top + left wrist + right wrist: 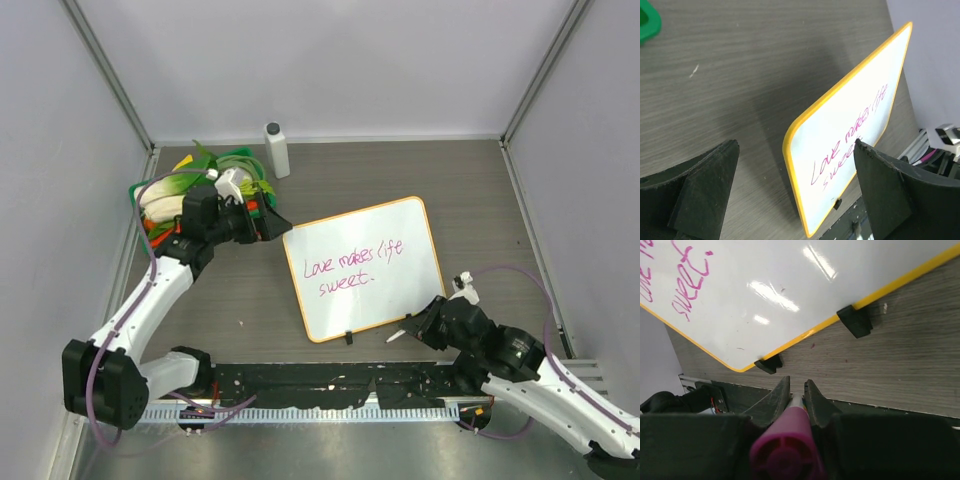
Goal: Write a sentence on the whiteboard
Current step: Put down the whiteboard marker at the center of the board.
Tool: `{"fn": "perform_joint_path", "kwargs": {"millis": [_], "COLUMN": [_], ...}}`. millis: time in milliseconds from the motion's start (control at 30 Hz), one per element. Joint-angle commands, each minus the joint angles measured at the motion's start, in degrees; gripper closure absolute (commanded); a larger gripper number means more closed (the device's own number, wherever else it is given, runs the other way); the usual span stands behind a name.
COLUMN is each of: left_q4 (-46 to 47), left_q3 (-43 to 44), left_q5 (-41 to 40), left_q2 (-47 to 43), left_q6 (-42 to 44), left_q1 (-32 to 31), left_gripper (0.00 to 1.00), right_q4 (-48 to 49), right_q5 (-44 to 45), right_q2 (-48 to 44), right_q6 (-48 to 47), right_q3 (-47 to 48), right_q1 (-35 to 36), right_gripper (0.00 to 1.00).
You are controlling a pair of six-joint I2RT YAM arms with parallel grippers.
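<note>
The whiteboard (400, 290), white with an orange frame, stands propped up mid-table. The sentence (352, 262) on it, in magenta cursive, reads "Love makes life sweet." My left gripper (278, 226) hovers at the board's far left corner, open and holding nothing. In the left wrist view the whiteboard (860, 95) and the sentence (850, 145) show between the wide-apart fingers of that gripper (795, 145). My right gripper (415, 328) sits off the board's near right edge, shut on a magenta marker (790, 440). In the right wrist view the whiteboard (790, 270) and its black feet (855, 320) lie ahead of the right gripper (797, 382).
A green tray (134, 192) piled with vegetables stands at the far left, behind my left arm. A white bottle (277, 150) stands near the back wall. Grey walls close in three sides. A black rail (330, 385) runs along the near edge.
</note>
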Motion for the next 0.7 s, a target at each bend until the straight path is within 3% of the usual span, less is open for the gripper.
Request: {"fn": "perform_joint_path", "kwargs": {"millis": [0, 100, 400, 667], "left_q4": [5.4, 5.9, 6.5, 6.4], "left_q3": [0.0, 0.0, -0.2, 0.0], "left_q5": [-2.8, -3.9, -6.5, -8.0], "left_q2": [-3.7, -5.2, -7.9, -8.3], "left_q6": [-1.3, -1.8, -2.1, -2.9], "left_q1": [0.1, 0.2, 0.1, 0.2], "left_gripper": [0.00, 0.00, 0.00, 0.00], "right_q4": [-5.0, -6.8, -8.9, -4.1], "right_q5": [1.7, 2.6, 5.9, 10.2], "right_q2": [-3.0, -4.5, -5.3, 2.4], "right_q6": [7.0, 8.6, 10.3, 3.7], "right_q3": [-0.9, -2.1, -1.4, 4.8], "right_q1": [-0.1, -0.1, -0.1, -0.1], "right_gripper": [0.79, 0.62, 0.25, 0.21]}}
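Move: The marker is still pinched in the right gripper. Its resting spot is bare wood just short of the whiteboard's near edge, about 5 cm below that hand, 1 cm ahead and 1 cm right. The board's right clip is about 4 cm straight ahead of the hand, the left clip level and 12 cm left, and the board's middle 15 cm ahead, 8 cm left. From the left hand the spot is some 18 cm back, 27 right, 17 below. Ease the right gripper to the right and down, roughly 3 cm and 2 cm, opening the fingers wide from nearly shut so they let go of the marker low over the wood by the right clip; swing the wrist about 10 degrees clockwise. Meanwhile raise the open, empty left gripper 5 cm, up and away from the board's far-left corner, tipping its fingers up a little. ##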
